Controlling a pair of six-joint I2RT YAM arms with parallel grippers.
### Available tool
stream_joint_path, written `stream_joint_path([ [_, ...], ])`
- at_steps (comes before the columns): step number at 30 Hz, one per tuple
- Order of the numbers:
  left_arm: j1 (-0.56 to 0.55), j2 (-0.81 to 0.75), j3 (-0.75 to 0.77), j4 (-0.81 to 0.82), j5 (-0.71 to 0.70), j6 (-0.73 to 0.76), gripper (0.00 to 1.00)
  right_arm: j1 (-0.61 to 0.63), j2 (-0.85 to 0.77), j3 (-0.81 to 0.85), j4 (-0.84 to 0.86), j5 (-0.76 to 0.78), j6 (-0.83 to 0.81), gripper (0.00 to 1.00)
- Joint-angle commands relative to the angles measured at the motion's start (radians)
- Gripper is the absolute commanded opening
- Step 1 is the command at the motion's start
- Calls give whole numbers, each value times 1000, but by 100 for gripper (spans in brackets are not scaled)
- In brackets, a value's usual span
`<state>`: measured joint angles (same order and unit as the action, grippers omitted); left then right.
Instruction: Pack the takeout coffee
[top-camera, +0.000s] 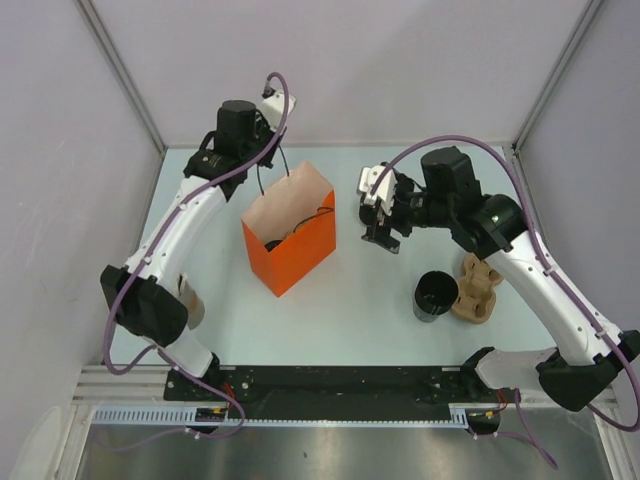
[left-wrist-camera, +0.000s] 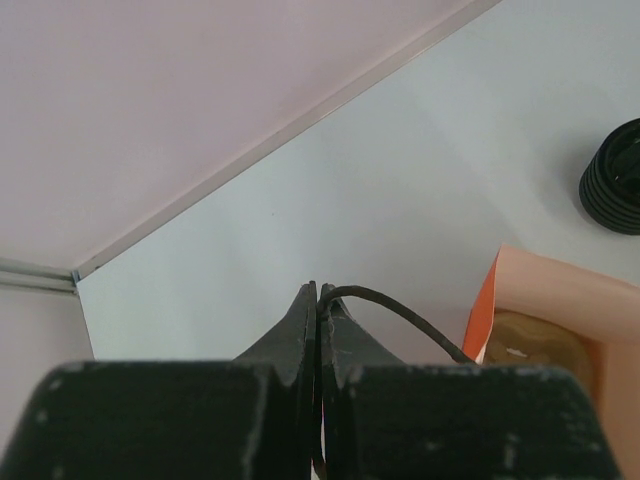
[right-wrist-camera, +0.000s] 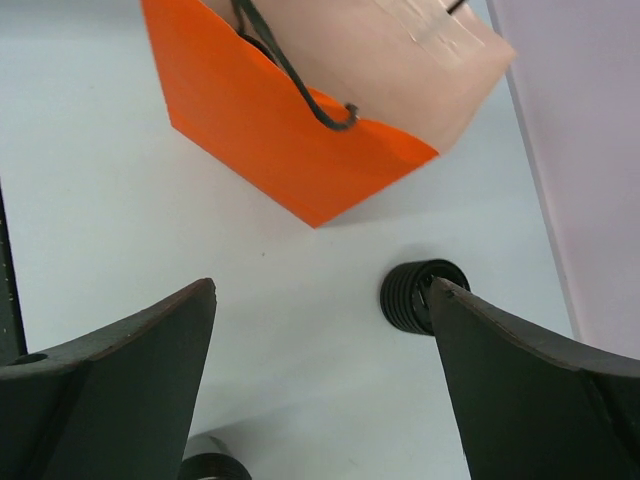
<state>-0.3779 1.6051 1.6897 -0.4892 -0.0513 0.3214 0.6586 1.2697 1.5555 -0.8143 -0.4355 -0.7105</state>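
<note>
A small black ribbed cup with a black lid, the takeout coffee, stands on the table to the right of the orange paper bag. It also shows in the left wrist view. My right gripper hangs open above the table. The cup sits at the tip of its right finger, partly hidden by it and not between the fingers. From above, the right gripper covers the cup. My left gripper is shut on the bag's black cord handle, above the bag's far side.
A wider open black cup stands beside a brown pulp cup carrier at the right. A brownish thing is half hidden behind the left arm. Something brown lies inside the bag. Purple walls enclose the table's back and sides.
</note>
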Motion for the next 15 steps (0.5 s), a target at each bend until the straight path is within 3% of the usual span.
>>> stream_joint_path([
  [1,-16,42,87,11,-21,28,0,-66,-65,-46,70,-29,26,93],
  [15,-49,191,295,-25,-39,65,4,-264,-93,-150,133,-163,91,94],
])
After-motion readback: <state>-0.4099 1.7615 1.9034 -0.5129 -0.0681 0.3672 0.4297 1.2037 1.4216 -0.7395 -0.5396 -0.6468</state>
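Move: Pinched at the handle, the orange bag's body lies about 13 cm back from the left hand, some 4 cm to its right and 17 cm lower. For the open, empty right hand the bag is about 15 cm to the left and 2 cm ahead, well below. From the right hand, the black lid stack stands roughly 14 cm ahead and 4 cm right, the black cup about 9 cm back and 15 cm right, both near 24 cm down. Drawing the bag by its still-pinched handle, the left hand goes forward and to the right, about 4 cm in all, dipping a touch and then rising nearly 2 cm. Meanwhile the right hand, wide open and empty, backs off from the bag, some 5 cm rightward and 3 cm forward while sinking slightly, turning clockwise about 10 degrees. ##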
